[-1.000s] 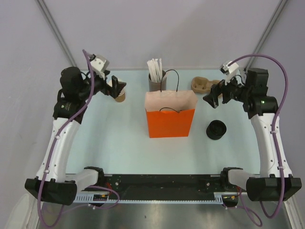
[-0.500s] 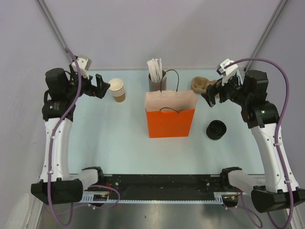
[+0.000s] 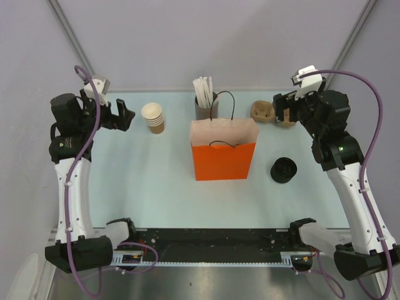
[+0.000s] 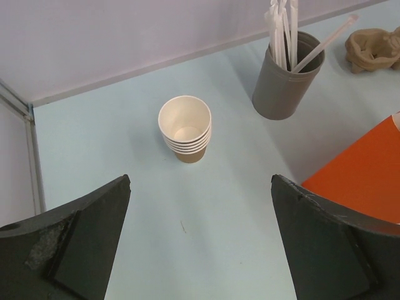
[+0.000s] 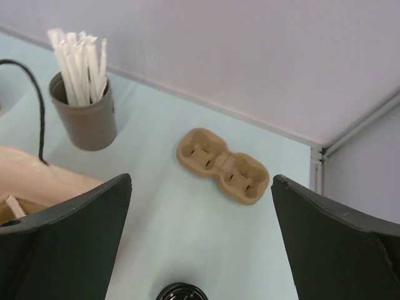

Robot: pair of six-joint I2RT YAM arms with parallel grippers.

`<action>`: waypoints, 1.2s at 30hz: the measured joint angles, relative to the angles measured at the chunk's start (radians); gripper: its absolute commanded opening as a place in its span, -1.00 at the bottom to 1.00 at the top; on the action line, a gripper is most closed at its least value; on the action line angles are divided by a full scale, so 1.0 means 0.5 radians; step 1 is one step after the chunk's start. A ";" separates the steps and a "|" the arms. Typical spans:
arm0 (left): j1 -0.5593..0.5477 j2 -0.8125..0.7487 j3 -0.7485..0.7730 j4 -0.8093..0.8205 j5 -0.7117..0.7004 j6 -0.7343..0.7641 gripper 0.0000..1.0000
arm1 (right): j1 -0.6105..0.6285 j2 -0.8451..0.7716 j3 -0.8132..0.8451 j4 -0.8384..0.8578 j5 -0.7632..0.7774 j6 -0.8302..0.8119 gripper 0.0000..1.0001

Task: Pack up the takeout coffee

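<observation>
The takeout coffee is out of view as a single cup. A stack of nested brown cups [image 3: 153,117] stands at the far left of the table, seen from above with white insides [image 4: 185,130]. My left gripper [image 3: 127,119] hovers to the left of that stack, open and empty [image 4: 200,181]. An orange paper bag [image 3: 223,153] stands open in the middle. My right gripper [image 3: 282,112] hangs open and empty at the far right, above the tan cardboard cup carrier [image 5: 223,165].
A grey holder of white sticks [image 3: 205,105] stands just behind the bag [image 4: 362,172]. A black lid [image 3: 284,169] lies right of the bag, below the carrier [image 3: 264,111]. The back wall runs close behind the holder and carrier.
My left gripper has drawn back leftward off the cup stack, which now stands uncovered. My right gripper has swung up and back over the cardboard carrier. Both stayed open.
</observation>
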 measured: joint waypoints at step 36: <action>0.021 -0.157 0.658 -0.087 -0.584 0.085 0.99 | 0.180 0.030 0.494 0.049 0.701 0.008 0.99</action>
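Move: Some 33 cm to the left hand's right, 4 cm ahead and 22 cm below stands the packed orange bag. The paper cups are nearer that hand, about 16 cm ahead and 9 cm right of it. From the right hand, the bag lies roughly 21 cm left, 3 cm ahead and 27 cm lower; the cup tray is about 22 cm straight ahead, and the black lids are almost directly below, some 2 cm left. Withdrawing empty from the bag, both hands mostly rise with fingers kept wide open. The left eases back and left, then climbs about 15 cm in all, tipping its fingers up and turning counter-clockwise; the right first swings 3 to 4 cm right, turning clockwise, pauses, then lifts to some 11 cm up, drawing back and tipping up. ##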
